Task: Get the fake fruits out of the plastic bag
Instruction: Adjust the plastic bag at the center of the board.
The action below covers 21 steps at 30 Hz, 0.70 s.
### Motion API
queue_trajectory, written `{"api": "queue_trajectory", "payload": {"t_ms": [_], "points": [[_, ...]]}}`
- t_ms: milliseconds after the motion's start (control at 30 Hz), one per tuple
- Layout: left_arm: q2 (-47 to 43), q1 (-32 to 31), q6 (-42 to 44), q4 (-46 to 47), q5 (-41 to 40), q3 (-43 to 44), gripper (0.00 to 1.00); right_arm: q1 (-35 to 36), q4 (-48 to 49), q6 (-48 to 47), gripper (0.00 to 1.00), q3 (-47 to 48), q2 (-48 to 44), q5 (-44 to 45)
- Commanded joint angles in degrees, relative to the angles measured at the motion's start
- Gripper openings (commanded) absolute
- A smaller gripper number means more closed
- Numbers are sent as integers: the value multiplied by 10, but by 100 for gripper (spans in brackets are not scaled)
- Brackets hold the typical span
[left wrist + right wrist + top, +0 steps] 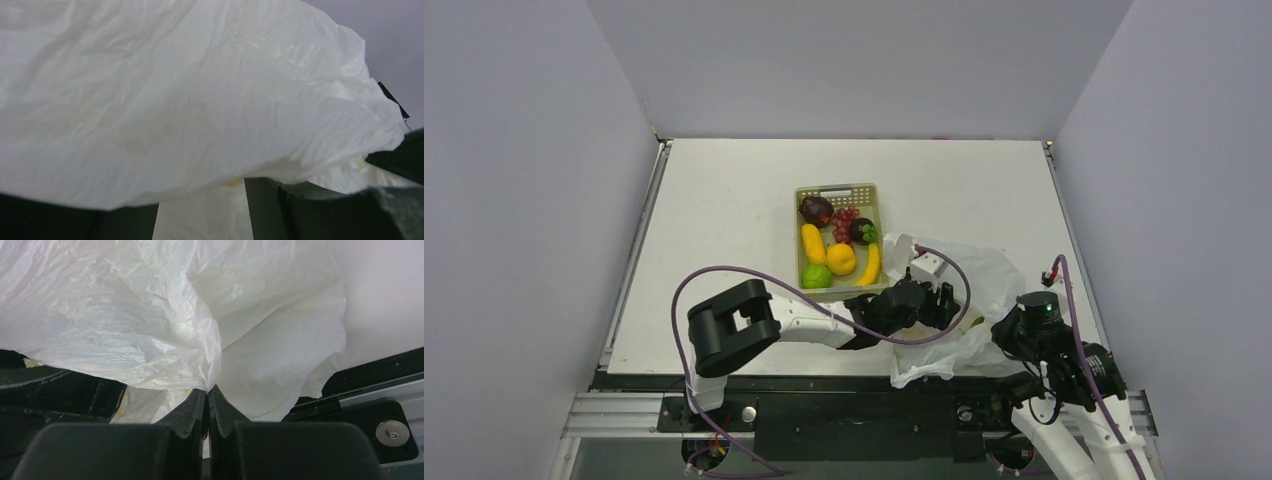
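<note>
The white plastic bag (pixel 974 285) lies crumpled at the front right of the table. My left gripper (pixel 942 306) reaches into its left side. In the left wrist view the bag (pixel 200 90) drapes over the open gripper (pixel 200 215), and a small yellow patch (pixel 235 183) shows under the film between the jaws. My right gripper (pixel 1006 336) is shut on a fold of the bag (pixel 150 315); its fingertips (pixel 202 397) pinch the film. Several fake fruits lie in the green basket (pixel 799 262), among them a dark maroon one (pixel 815 210), a green one (pixel 816 276) and a banana (pixel 870 265).
The basket stands just left of the bag, near my left arm's forearm (pixel 814 325). A purple cable (pixel 686 290) loops over the table on the left. The table's front rail (pixel 380 390) lies right beside my right gripper.
</note>
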Motion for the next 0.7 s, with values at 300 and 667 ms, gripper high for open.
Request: {"api": "queue_trajectory", "payload": {"t_ms": [300, 667], "points": [[146, -13, 32, 47, -235, 180, 92, 0, 29, -14, 0, 46, 14, -11], [285, 3, 47, 77, -116, 289, 96, 0, 38, -36, 0, 50, 18, -43]]}}
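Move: The plastic bag already drapes over my left hand; its middle lies roughly 3 cm to the right, level ahead, about 5 cm below. A yellow-green fruit inside is some 6 cm to that hand's right and 2 cm back, while the fruit basket stands about 22 cm left and 15 cm farther out. From my right hand, which pinches the bag, its middle is about 7 cm left, 5 cm ahead and 7 cm below. I spread my half-closed left fingers nearly fully while sweeping the hand about 7 cm forward and rightward against the bag's plastic, turning it some 15 degrees counter-clockwise with the fingertips tipping up a little. Near the end I go right and sink about 4 cm into the bag. My right hand keeps its pinch on the bag, rising about 2 cm. ##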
